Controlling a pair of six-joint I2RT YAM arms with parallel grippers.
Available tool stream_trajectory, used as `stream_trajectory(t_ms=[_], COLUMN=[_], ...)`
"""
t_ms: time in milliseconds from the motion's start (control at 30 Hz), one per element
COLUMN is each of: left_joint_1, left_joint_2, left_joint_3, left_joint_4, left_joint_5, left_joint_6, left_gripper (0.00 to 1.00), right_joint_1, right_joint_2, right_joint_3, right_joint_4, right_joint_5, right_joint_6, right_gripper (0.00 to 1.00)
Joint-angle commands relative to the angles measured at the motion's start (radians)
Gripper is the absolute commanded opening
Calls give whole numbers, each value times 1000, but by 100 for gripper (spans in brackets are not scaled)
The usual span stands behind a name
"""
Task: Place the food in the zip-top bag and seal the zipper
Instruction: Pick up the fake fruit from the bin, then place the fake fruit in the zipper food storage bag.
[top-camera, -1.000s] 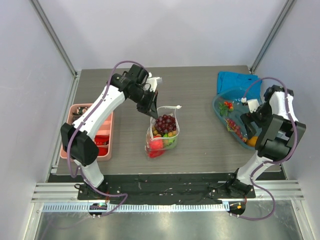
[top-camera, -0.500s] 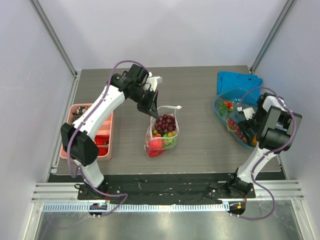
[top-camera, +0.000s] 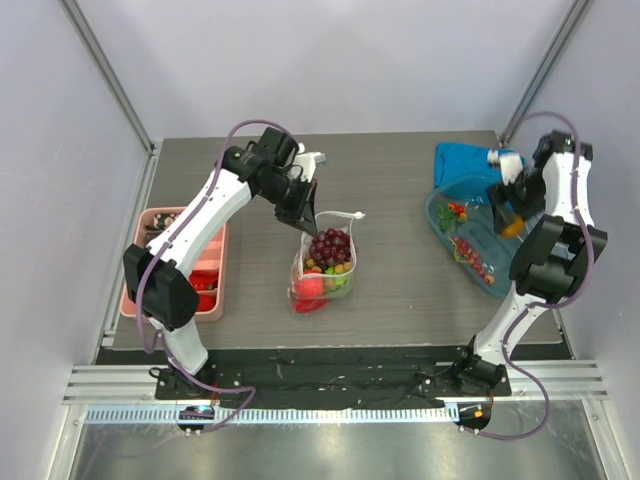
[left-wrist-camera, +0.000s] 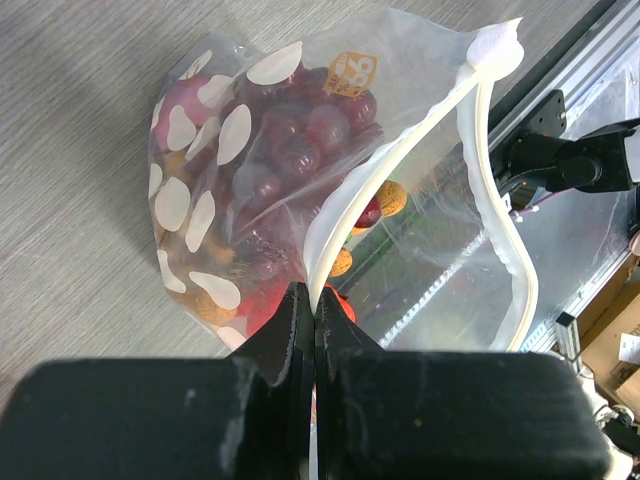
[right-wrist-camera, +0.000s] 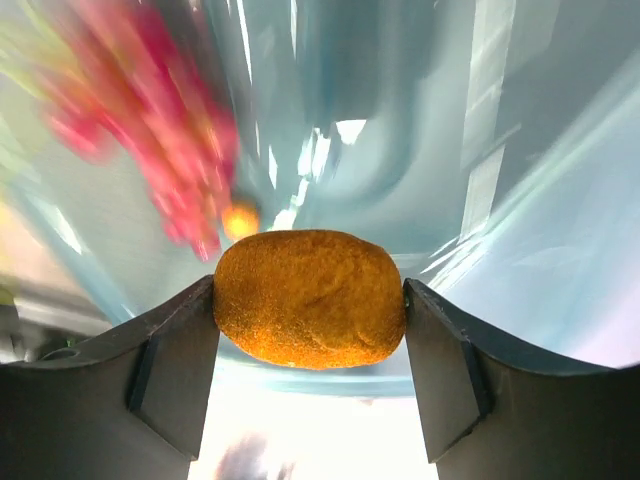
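Note:
The zip-top bag (top-camera: 325, 268), clear with white dots, stands on the table with its mouth open. It holds food: a purple grape bunch (top-camera: 330, 244) on top of red, green and orange pieces. My left gripper (top-camera: 304, 224) is shut on the zipper (left-wrist-camera: 400, 160) strip at the bag's left rim (left-wrist-camera: 313, 300). My right gripper (top-camera: 511, 218) hangs over the blue-tinted tub, shut on an orange, rough-skinned oval food piece (right-wrist-camera: 310, 298) that fills the gap between its fingers (right-wrist-camera: 170, 370).
The clear blue-tinted tub (top-camera: 442, 232) at the right holds several red, green and pink toy pieces. A blue cloth (top-camera: 465, 160) lies behind it. A pink compartment tray (top-camera: 222, 262) sits at the table's left edge.
My right gripper closed on the orange piece and rose out of the tub toward the far right. The left arm and the bag stayed still.

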Motion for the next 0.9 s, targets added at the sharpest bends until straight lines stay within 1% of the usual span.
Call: stream_trajectory(t_ms=[0,33,100,133,167,200,233,267,333,367,400,467,500,533,567,600,633,667,700,767,800,867], left_joint_1=[-1,-1,-1,0,0,2,3,5,6,11,12,20,23,26,28,32,34,37,40,43,43,43], left_joint_2=[6,9,11,12,12,12,12,15,17,15,14,12,11,11,11,14,18,20,26,29,28,23], left_joint_3=[38,37,37,37,35,31,28,26,25,26,26,23,23,26,29,32,37,54,61,72,72,65], left_joint_4=[18,20,20,21,26,27,29,29,26,26,24,24,23,23,24,24,23,20,20,21,23,24], left_joint_5=[1,2,1,1,-1,1,-1,1,11,19,22,21,21,22,24,24,22,24,24,24,24,30], left_joint_6=[4,3,4,7,7,7,4,3,-5,-5,-7,-7,-8,-8,-10,-10,-11,-10,-10,-13,-16,-19], left_gripper=[0,0,0,0,0,0,0,0,0,0,0,0,0,0,0,0,0,0,0,0,0,0], right_joint_1=[128,223,338,393,509,556,600,703,797,867,909,964,1018,1038,1058,1084,1101,1115,1125,1141,1141,1135], right_joint_2=[-128,-148,-182,-214,-228,-241,-255,-263,-277,-283,-288,-298,-301,-304,-312,-317,-323,-327,-341,-346,-340,-340], right_joint_3=[297,345,376,380,379,374,362,356,330,318,301,247,223,172,144,118,72,54,37,31,44,95], right_joint_4=[-219,-219,-196,-170,-136,-75,-44,-16,60,86,137,165,188,197,205,221,231,240,269,294,297,295], right_joint_5=[-321,-346,-409,-424,-439,-476,-487,-492,-495,-498,-499,-484,-479,-460,-458,-458,-458,-455,-453,-452,-446,-406], right_joint_6=[50,62,105,134,165,221,245,269,325,343,363,394,400,400,398,397,397,400,408,443,454,460], right_gripper=[47,47,48,48,48,48,48,48,48,48,48,49,50,51,54,68,78,82,84,93,100,100])
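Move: The right hand already holds the orange fruit, raised off the bin's bottom; the open bag stands about 46 cm to its left, 12 cm back, and near its height. In the bag, the grapes lie some 44 cm left and 7 back of this hand, the red fruit about 49 left and 16 back. The left hand still pinches the rim, with the bag's middle about 8 cm back, 5 right and 12 below. Right hand swings the orange fruit about 45 cm left, rising 20, then dips over the bag and releases. ##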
